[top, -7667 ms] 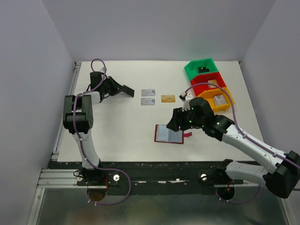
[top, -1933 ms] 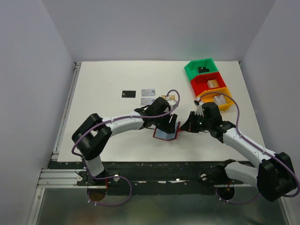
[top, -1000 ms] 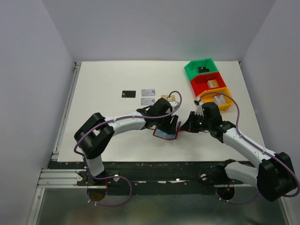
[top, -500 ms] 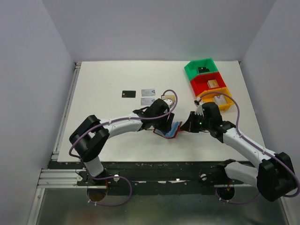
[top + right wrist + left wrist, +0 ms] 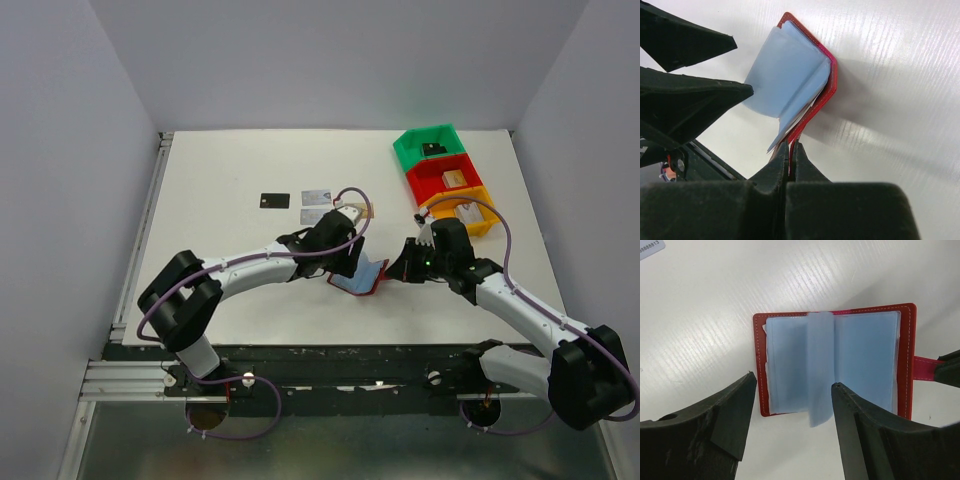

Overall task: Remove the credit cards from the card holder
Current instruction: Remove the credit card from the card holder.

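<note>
The card holder (image 5: 366,274) lies open on the table, dark red with light blue sleeves (image 5: 860,360), and one sleeve stands up in the middle. My right gripper (image 5: 790,146) is shut on its red snap tab (image 5: 924,369) and tilts that side up. Just above the holder's left half, my left gripper (image 5: 794,381) hangs open, its fingers (image 5: 690,100) touching nothing. Behind it lie several credit cards: a black one (image 5: 274,200), two silver ones (image 5: 317,196) (image 5: 313,216) and a gold one (image 5: 364,211), half hidden by the left arm's cable.
Green (image 5: 430,147), red (image 5: 447,176) and orange (image 5: 466,211) bins with small items stand in a row at the back right. The table's near edge (image 5: 330,345) runs close below the holder.
My left gripper has moved from the far left to over the holder and opened wider. The blue sleeves now show beside it. The right gripper has closed on the tab.
</note>
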You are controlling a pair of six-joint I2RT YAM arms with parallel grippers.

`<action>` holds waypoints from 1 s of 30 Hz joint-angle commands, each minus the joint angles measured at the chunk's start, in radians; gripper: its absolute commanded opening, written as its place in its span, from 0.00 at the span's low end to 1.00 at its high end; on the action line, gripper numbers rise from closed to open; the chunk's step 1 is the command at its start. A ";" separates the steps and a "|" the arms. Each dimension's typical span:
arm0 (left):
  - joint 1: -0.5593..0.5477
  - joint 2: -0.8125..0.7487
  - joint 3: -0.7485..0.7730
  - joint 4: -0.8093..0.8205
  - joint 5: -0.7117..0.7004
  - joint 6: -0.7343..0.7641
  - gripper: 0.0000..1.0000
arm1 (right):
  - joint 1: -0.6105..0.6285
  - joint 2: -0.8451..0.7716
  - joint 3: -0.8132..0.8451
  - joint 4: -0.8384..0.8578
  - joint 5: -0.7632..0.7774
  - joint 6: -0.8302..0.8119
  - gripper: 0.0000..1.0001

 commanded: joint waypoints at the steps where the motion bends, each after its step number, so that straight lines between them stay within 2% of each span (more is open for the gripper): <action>1: 0.003 0.045 0.019 0.026 0.130 0.018 0.74 | -0.006 -0.011 -0.015 -0.008 0.017 -0.018 0.00; 5: 0.003 0.091 0.049 0.017 0.213 0.026 0.74 | -0.006 -0.011 -0.015 -0.009 0.020 -0.016 0.00; 8: 0.003 0.091 0.058 -0.021 0.160 0.023 0.74 | -0.006 -0.010 -0.017 -0.022 0.043 -0.013 0.00; 12: 0.009 0.040 0.021 -0.035 0.058 0.005 0.75 | -0.006 0.010 -0.005 -0.071 0.151 0.001 0.00; 16: 0.021 -0.016 -0.017 -0.023 0.032 -0.006 0.76 | -0.015 0.064 0.028 -0.118 0.206 0.002 0.00; 23: 0.035 -0.004 -0.025 0.001 0.089 -0.021 0.76 | -0.035 0.205 0.081 -0.140 0.206 0.015 0.00; 30: 0.040 0.048 -0.007 0.015 0.184 -0.020 0.76 | -0.037 0.247 0.095 -0.135 0.194 0.018 0.00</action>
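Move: My left hand, open, hovers over the left part of the card holder. The holder's middle is about 5 cm to its right, 1 cm ahead and 4 cm below. From that hand the gold card lies some 22 cm ahead and 4 cm right, and the nearer pale card about 20 cm ahead and 8 cm left, both on the table 6 cm down. My right hand already grips the holder's red tab, with the holder's middle about 7 cm to its left, 1 cm ahead and 4 cm below. With my right hand I keep the red tab pinched, wait briefly, then lower the raised end of the card holder about 6 cm towards the table while drawing it some 4 cm right, tipping the fingers down and turning slightly clockwise. My open left hand first dips about 3 cm down, right and back over the sleeves, then returns nearly to where it started. ##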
